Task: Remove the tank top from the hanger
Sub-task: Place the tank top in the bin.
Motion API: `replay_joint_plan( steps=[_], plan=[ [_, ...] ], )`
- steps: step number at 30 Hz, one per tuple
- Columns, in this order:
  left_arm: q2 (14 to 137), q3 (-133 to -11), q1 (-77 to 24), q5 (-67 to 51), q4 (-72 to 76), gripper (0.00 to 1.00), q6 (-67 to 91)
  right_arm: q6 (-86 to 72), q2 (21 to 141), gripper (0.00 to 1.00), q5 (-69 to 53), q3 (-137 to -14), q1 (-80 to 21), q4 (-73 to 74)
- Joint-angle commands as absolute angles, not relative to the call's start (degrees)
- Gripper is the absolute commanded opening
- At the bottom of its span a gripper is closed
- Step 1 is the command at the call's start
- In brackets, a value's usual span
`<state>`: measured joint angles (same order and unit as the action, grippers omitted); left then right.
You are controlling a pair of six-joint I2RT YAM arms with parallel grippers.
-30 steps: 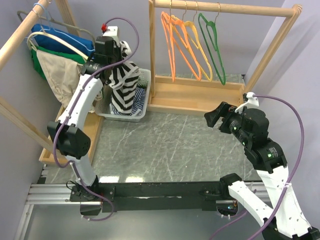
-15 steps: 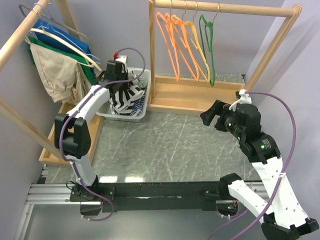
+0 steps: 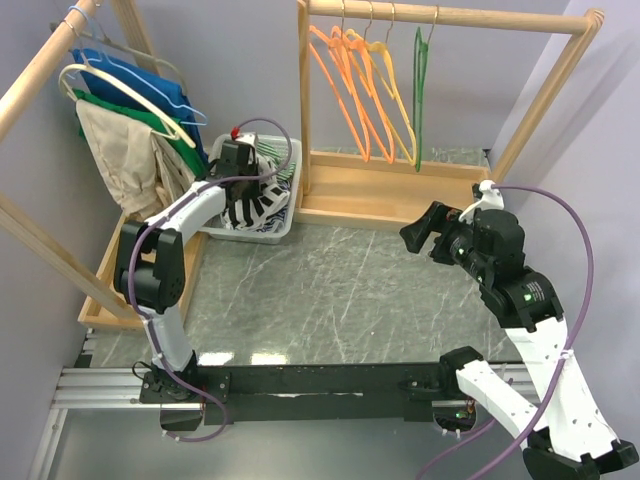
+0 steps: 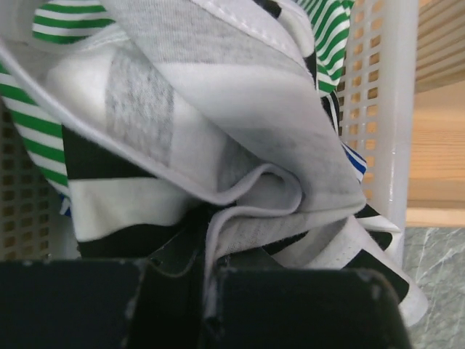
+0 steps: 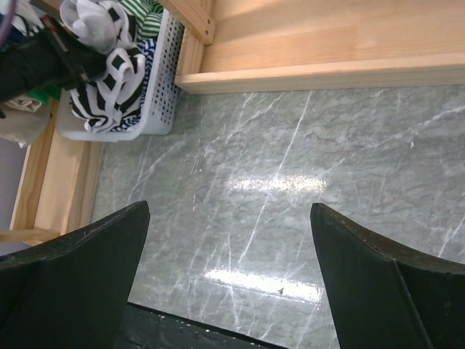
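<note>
The black-and-white striped tank top [image 3: 256, 200] lies bunched in the white basket [image 3: 283, 226], with no hanger in it. My left gripper [image 3: 243, 190] is down in the basket and shut on a fold of that tank top [image 4: 218, 131]; the cloth edge runs between the closed fingers [image 4: 167, 291]. My right gripper [image 3: 412, 235] hangs open over the marble table, well right of the basket, with nothing between its fingers [image 5: 87, 254]. From the right wrist, the tank top [image 5: 109, 94] shows at the top left. A green hanger [image 3: 418, 80] hangs bare on the right rail.
Orange and yellow hangers [image 3: 350, 85] hang beside the green one on the wooden rack [image 3: 450, 17]. The left rack [image 3: 40, 75] holds blue, green and beige garments [image 3: 115, 160]. Green-striped clothing [image 4: 43, 145] also fills the basket [image 4: 378, 109].
My left gripper has come down from above the basket into it, taking the tank top along. The green hanger has swung edge-on. The right arm shifted slightly left.
</note>
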<state>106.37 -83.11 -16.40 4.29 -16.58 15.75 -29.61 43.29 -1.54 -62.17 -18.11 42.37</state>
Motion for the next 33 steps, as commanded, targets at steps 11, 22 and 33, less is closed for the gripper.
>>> replay_joint_plan(
  steps=[11, 22, 33],
  plan=[
    [103.98, -80.42, -18.54, 5.44, -20.29, 0.52, 17.84, -30.32, 40.43, 1.00, -0.88, -61.70, -17.93, 42.19],
    [92.91, -80.95, -20.74, 7.47, -23.20, 0.99, 17.22, -30.06, 39.11, 1.00, 2.54, -61.96, -17.93, 43.94],
    [79.65, -73.83, -27.94, 6.59, -23.12, 0.96, 21.09, -30.15, 38.06, 1.00, 5.36, -60.29, -17.93, 43.68]
  ],
)
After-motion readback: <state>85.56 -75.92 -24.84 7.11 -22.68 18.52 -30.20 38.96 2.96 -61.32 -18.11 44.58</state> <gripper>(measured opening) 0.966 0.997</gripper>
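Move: The left hand, still pinching the black-and-white tank top, is down over the bin, whose middle is roughly 2 cm back, 1 cm to its left and 7 cm below. Most of the tank top hangs about 3 cm back and 4 cm under the fingers. The green-striped top in the bin shows some 6 cm ahead, 2 cm to the right and 5 cm below. From the right hand the bin is about 23 cm ahead, 36 cm left and 24 cm down. The left fingers part from their pinch to wide open and let go of the tank top, after the hand has eased about a centimetre farther down over the bin. Hardly turning, the hand then lifts some 10 cm while drawing back about 8 cm and a little to the right, clear of the cloth and away from the bin's middle. ##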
